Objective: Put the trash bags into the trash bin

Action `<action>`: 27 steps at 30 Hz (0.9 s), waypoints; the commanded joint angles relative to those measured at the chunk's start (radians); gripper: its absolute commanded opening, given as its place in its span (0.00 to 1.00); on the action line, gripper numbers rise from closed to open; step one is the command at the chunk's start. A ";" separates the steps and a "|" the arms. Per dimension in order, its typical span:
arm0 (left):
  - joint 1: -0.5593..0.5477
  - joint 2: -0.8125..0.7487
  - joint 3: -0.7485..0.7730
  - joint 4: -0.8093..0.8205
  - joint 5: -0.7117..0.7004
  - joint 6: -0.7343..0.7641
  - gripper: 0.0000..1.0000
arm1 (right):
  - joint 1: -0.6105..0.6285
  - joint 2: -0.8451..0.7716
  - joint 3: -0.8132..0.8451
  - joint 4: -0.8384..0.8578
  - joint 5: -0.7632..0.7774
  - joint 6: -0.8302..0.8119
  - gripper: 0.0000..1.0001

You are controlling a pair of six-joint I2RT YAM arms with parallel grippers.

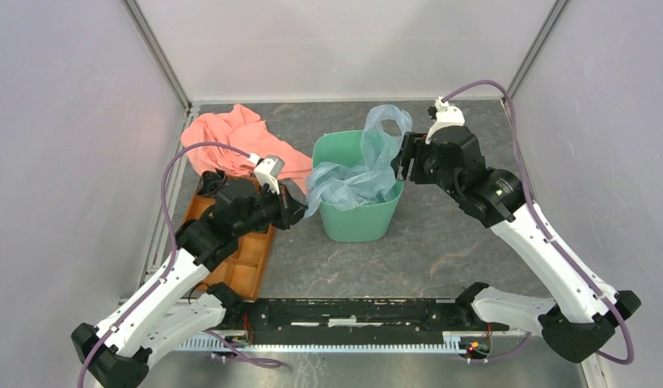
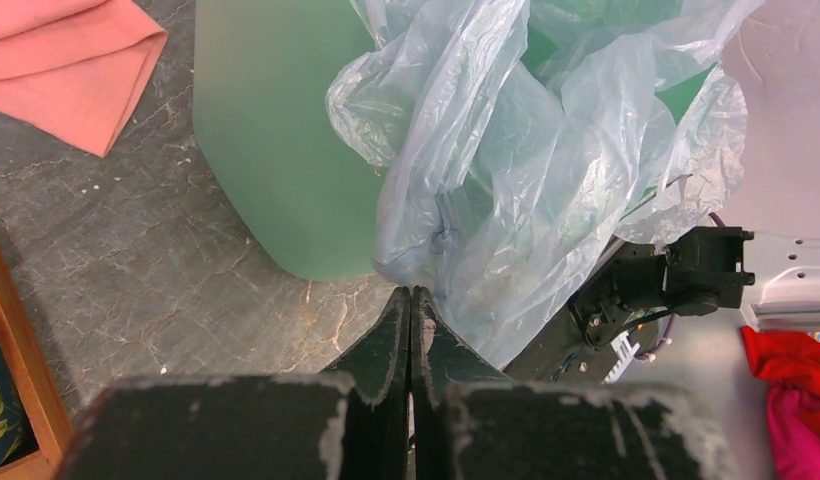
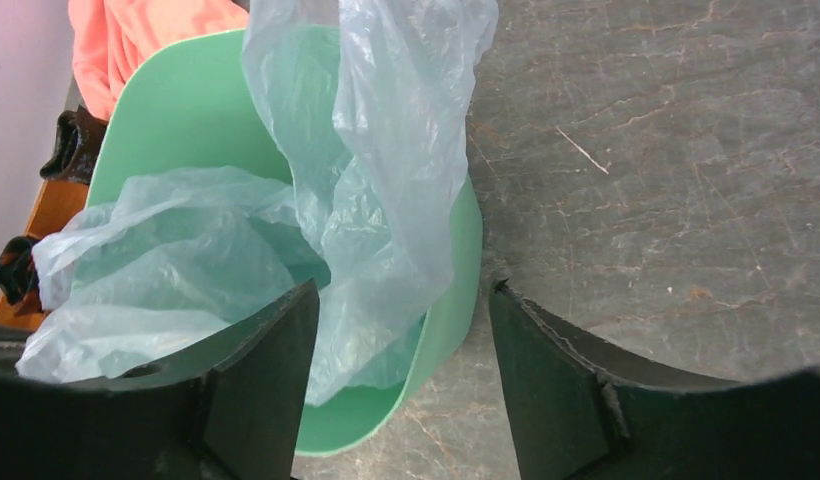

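The mint-green trash bin (image 1: 356,212) stands mid-table. The pale blue trash bag (image 1: 352,182) lies bunched inside it, spills over the left rim, and one loop sticks up at the back right (image 1: 386,125). My left gripper (image 1: 301,212) is up by the bin's left rim. In the left wrist view it (image 2: 411,292) is shut, and the bag's hanging fold (image 2: 486,200) narrows down into its tips. My right gripper (image 1: 403,158) is at the bin's right rim. It (image 3: 401,300) is open, above the rim (image 3: 456,300), with a loose fold of bag (image 3: 386,200) hanging ungripped by the left finger.
A salmon-pink cloth (image 1: 235,137) lies at the back left, behind the left arm. An orange compartment tray (image 1: 246,263) sits along the left side under that arm, with dark items at its far end (image 1: 211,182). Enclosure walls close in on three sides.
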 commanded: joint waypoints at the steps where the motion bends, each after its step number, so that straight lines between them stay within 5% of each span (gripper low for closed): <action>1: -0.003 -0.026 0.029 -0.020 -0.008 0.037 0.02 | 0.003 0.016 -0.030 0.157 0.048 0.038 0.68; 4: -0.003 -0.041 0.017 -0.020 -0.036 0.031 0.02 | 0.002 -0.002 -0.074 0.226 0.063 0.022 0.62; 10: -0.002 -0.057 0.041 -0.081 -0.164 0.025 0.02 | 0.001 -0.079 -0.129 0.273 0.053 -0.008 0.03; 17: -0.002 -0.093 0.046 -0.124 -0.294 -0.064 0.02 | 0.002 -0.297 -0.322 0.240 0.003 -0.035 0.00; 27: -0.001 -0.172 0.009 -0.200 -0.368 -0.175 0.02 | 0.002 -0.392 -0.432 0.162 -0.104 -0.088 0.00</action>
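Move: My right hand is open around waist height of the loose bag plastic: the trash bag's right edge hangs about 3 cm ahead, 1 cm to the left and 2 cm below it. The trash bin's middle is some 4 cm ahead of this hand, 8 cm left and 20 cm below. From my left hand, already shut on the bag's left edge, that right edge is about 10 cm ahead, 19 cm right and 7 cm up; the bin lies about 12 cm ahead, 12 cm right and 12 cm down; the wooden tray 17 cm left, 2 cm ahead, 22 cm down. I ease my right hand a couple of centimetres forward and slightly down, pinch the bag's loose right edge, then draw it back about 7 cm and to the right, off the bin's right side, fingertips tipping up a little. Meanwhile my left hand keeps its pinch and pulls its edge about 6 cm left towards the tray, turning some 20 degrees counter-clockwise. ##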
